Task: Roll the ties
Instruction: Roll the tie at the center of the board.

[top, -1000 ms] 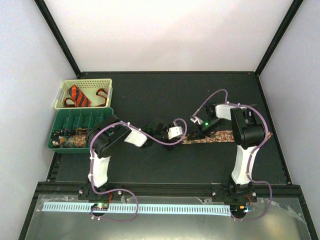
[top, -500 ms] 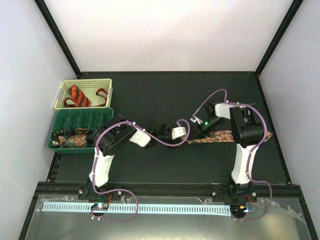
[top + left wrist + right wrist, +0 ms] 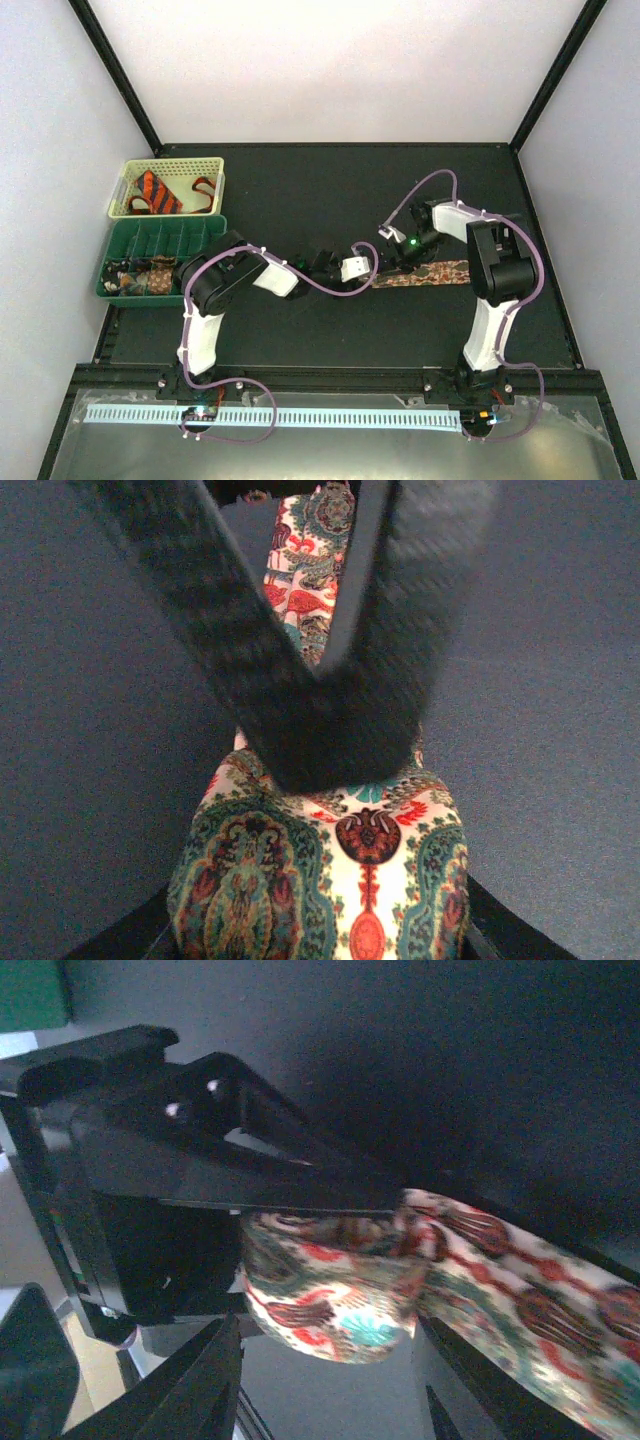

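Observation:
A paisley tie in brown, green and red lies as a strip (image 3: 430,272) on the black table, and its left end is rolled into a coil (image 3: 320,880). My left gripper (image 3: 370,270) is shut on the coil, which fills the space between its jaws in the left wrist view. My right gripper (image 3: 388,260) meets it from the right. Its fingers (image 3: 215,1380) press on both sides of the coil (image 3: 330,1300), and the strip (image 3: 540,1310) trails off to the right. An orange tie with black stripes (image 3: 158,190) lies in the yellow basket (image 3: 170,163).
A green divided tray (image 3: 170,228) stands at the left below the basket, with small dark coils (image 3: 140,280) in its front compartments. Purple cables loop over both arms. Black frame posts and white walls close in the table.
My right gripper has stayed at the coil. The strip's right end has drawn left, out from beyond the right arm. My left gripper has hardly moved.

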Robot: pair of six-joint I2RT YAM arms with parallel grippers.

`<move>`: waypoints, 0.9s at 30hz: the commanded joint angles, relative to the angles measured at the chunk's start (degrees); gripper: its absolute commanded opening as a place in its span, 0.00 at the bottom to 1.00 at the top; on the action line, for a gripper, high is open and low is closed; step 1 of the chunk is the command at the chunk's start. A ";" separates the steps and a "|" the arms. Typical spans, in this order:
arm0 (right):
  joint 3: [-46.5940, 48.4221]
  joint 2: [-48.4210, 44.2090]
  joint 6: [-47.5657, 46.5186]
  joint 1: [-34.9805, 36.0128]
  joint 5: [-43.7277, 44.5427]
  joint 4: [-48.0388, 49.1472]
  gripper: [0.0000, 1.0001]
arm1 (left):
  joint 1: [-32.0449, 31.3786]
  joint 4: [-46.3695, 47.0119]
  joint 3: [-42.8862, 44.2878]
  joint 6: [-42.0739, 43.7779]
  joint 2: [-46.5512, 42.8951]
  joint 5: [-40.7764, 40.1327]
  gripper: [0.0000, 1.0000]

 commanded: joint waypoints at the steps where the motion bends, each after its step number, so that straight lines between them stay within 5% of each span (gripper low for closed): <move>1: 0.10 -0.06 3.73 3.04 -3.11 2.01 0.49 | -0.34 -8.58 0.11 1.44 1.43 -3.13 0.44; 7: 2.08 3.52 4.63 3.54 -1.04 3.75 0.37 | -0.43 -9.42 0.97 2.04 2.19 -3.03 0.44; 12: 2.42 4.91 4.01 2.60 2.95 3.35 0.01 | -0.43 -9.36 0.90 1.89 1.83 -3.34 0.45; 15: 0.46 4.42 2.68 1.54 4.02 2.68 0.01 | -0.19 -9.84 1.48 1.10 1.56 -2.70 0.50; 21: -2.12 5.97 0.91 -0.56 8.04 2.89 0.01 | 0.96 -5.04 0.26 -0.01 -1.39 3.15 0.75; 27: -2.49 6.78 1.88 -1.79 9.88 3.19 0.01 | 0.90 0.48 -0.52 -1.35 -1.04 4.65 0.82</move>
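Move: The left gripper already holds the rolled end of the tie, with the roll's middle about 1 cm to the right of its hand point, straight across and at the same height. From the open right gripper, the roll lies some 4 cm to the left and 3 cm below, neither ahead nor back. The flat tail's middle is roughly 9 cm to its right, 1 cm ahead and 5 cm below. The left gripper's pads are about 5 cm to its left and 3 cm lower. Reach the right gripper about 2 cm left to the roll, then dip and shut the fingers to pinch the tie at the roll's right side. Keep that pinch and draw roughly 3 cm back to the right, still sinking a little. Hold the left gripper nearly in place and spread its fingers wide as the right pulls, letting the roll go. ##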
